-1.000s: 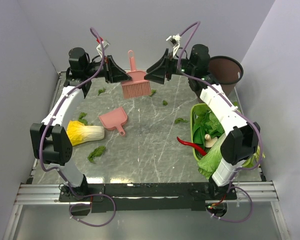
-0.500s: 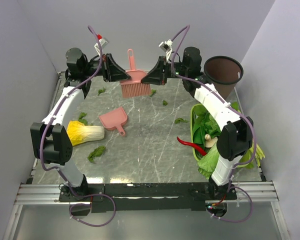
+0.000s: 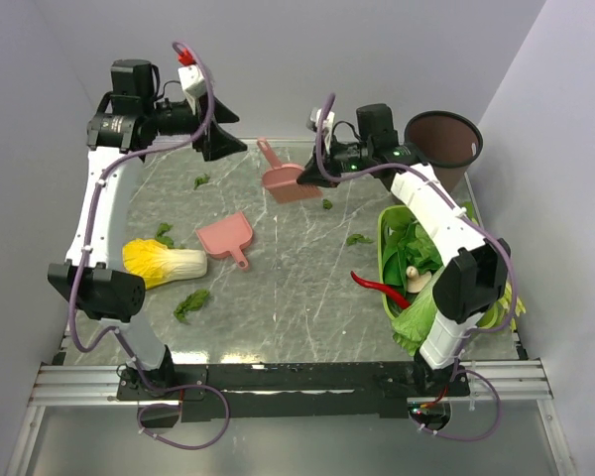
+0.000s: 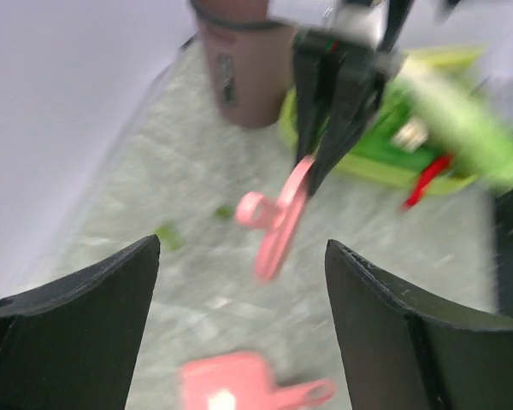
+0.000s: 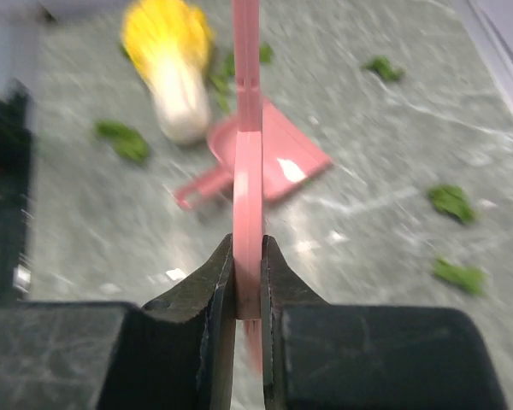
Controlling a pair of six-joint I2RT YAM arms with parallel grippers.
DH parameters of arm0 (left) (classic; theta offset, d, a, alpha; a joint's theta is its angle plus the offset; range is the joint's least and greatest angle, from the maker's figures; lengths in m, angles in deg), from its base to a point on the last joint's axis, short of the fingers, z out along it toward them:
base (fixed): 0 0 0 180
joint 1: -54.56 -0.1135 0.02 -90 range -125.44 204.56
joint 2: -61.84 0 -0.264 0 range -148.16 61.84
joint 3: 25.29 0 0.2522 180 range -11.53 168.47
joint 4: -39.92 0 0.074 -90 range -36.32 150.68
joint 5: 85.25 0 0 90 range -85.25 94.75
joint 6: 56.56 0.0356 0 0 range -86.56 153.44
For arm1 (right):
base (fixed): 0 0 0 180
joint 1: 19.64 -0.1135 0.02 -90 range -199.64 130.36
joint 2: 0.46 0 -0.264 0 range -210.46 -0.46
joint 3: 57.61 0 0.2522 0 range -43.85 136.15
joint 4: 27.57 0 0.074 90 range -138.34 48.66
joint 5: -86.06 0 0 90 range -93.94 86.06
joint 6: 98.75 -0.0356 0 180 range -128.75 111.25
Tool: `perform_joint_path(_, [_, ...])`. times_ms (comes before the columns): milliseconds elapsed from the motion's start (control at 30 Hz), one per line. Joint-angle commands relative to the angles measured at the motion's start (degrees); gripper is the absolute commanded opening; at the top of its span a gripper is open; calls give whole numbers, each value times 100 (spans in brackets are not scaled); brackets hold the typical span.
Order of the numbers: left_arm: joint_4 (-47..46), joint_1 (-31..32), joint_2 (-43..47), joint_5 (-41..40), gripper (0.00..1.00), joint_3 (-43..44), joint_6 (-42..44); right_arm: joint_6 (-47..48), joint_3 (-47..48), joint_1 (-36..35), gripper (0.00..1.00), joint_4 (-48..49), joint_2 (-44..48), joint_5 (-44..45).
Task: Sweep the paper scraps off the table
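My right gripper (image 3: 312,177) (image 5: 248,249) is shut on the head end of a pink hand brush (image 3: 283,178) (image 5: 247,162), held above the back middle of the table (image 3: 297,297). Its handle points toward my left gripper (image 3: 233,147) (image 4: 242,248), which stands open and empty, a short way back from the brush (image 4: 280,220). A pink dustpan (image 3: 226,236) (image 4: 239,384) (image 5: 278,162) lies flat left of centre. Dark-green paper scraps lie scattered: one at the back left (image 3: 200,180), one under the brush (image 3: 327,204), one right of centre (image 3: 357,239), one at the front left (image 3: 190,302).
A yellow-and-white cabbage (image 3: 169,263) (image 5: 175,60) lies at the left. A brown bin (image 3: 446,139) (image 4: 244,68) stands at the back right. A green basket (image 3: 387,223) of leafy vegetables sits at the right, with a red chili (image 3: 377,288) sticking out over its rim.
The left gripper has let go of the brush and pulled back up and left. The right gripper has closed on the brush, which has tipped from upright to slanting.
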Motion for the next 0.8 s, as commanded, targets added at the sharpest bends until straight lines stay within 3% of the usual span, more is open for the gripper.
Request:
perform_joint_path(0, [3067, 296, -172, -1010, 82, 679, 3706, 1977, 135, -101, 0, -960, 596, 711])
perform_joint_path(100, [3780, 718, 63, -1686, 79, 347, 4929, 2391, 258, -215, 0, -1233, 578, 835])
perform_joint_path(200, [3344, 1026, 424, -2048, 76, -566, 5300, 2900, 390, -425, 0, -1505, 552, 1055])
perform_joint_path(333, [2350, 1193, 1031, -2163, 75, -1587, 5020, 3315, 311, -680, 0, -1646, 587, 1354])
perform_joint_path(600, [2298, 1211, 961, -1645, 66, -1325, 4519, 3281, 197, -795, 0, -1576, 587, 1372])
perform_joint_path(767, [1822, 1211, 1216, -1540, 55, -1746, 4123, 3289, 258, -778, 0, -1611, 508, 1144])
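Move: The brush is in the right hand, gripped at its head. The middle of the brush handle lies about 6 cm left of that hand, 2 cm ahead and 3 cm above. From the empty left hand it is roughly 7 cm right, 9 cm down and 1 cm ahead. The dustpan lies some 41 cm below the left hand, 5 cm left and 2 cm ahead; the nearest paper scrap is about 14 cm ahead, 7 cm right and 30 cm below the right hand. Still gripping the brush by its head, the right hand draws it about 3 cm back and 2 cm down, tilting so the handle dips towards the left hand. The left hand drops some 15 cm and comes back about 7 cm to the handle, then rises 4 cm, its fingers tipping downward about 25 degrees and closing partway around the handle end without a visible grip. ##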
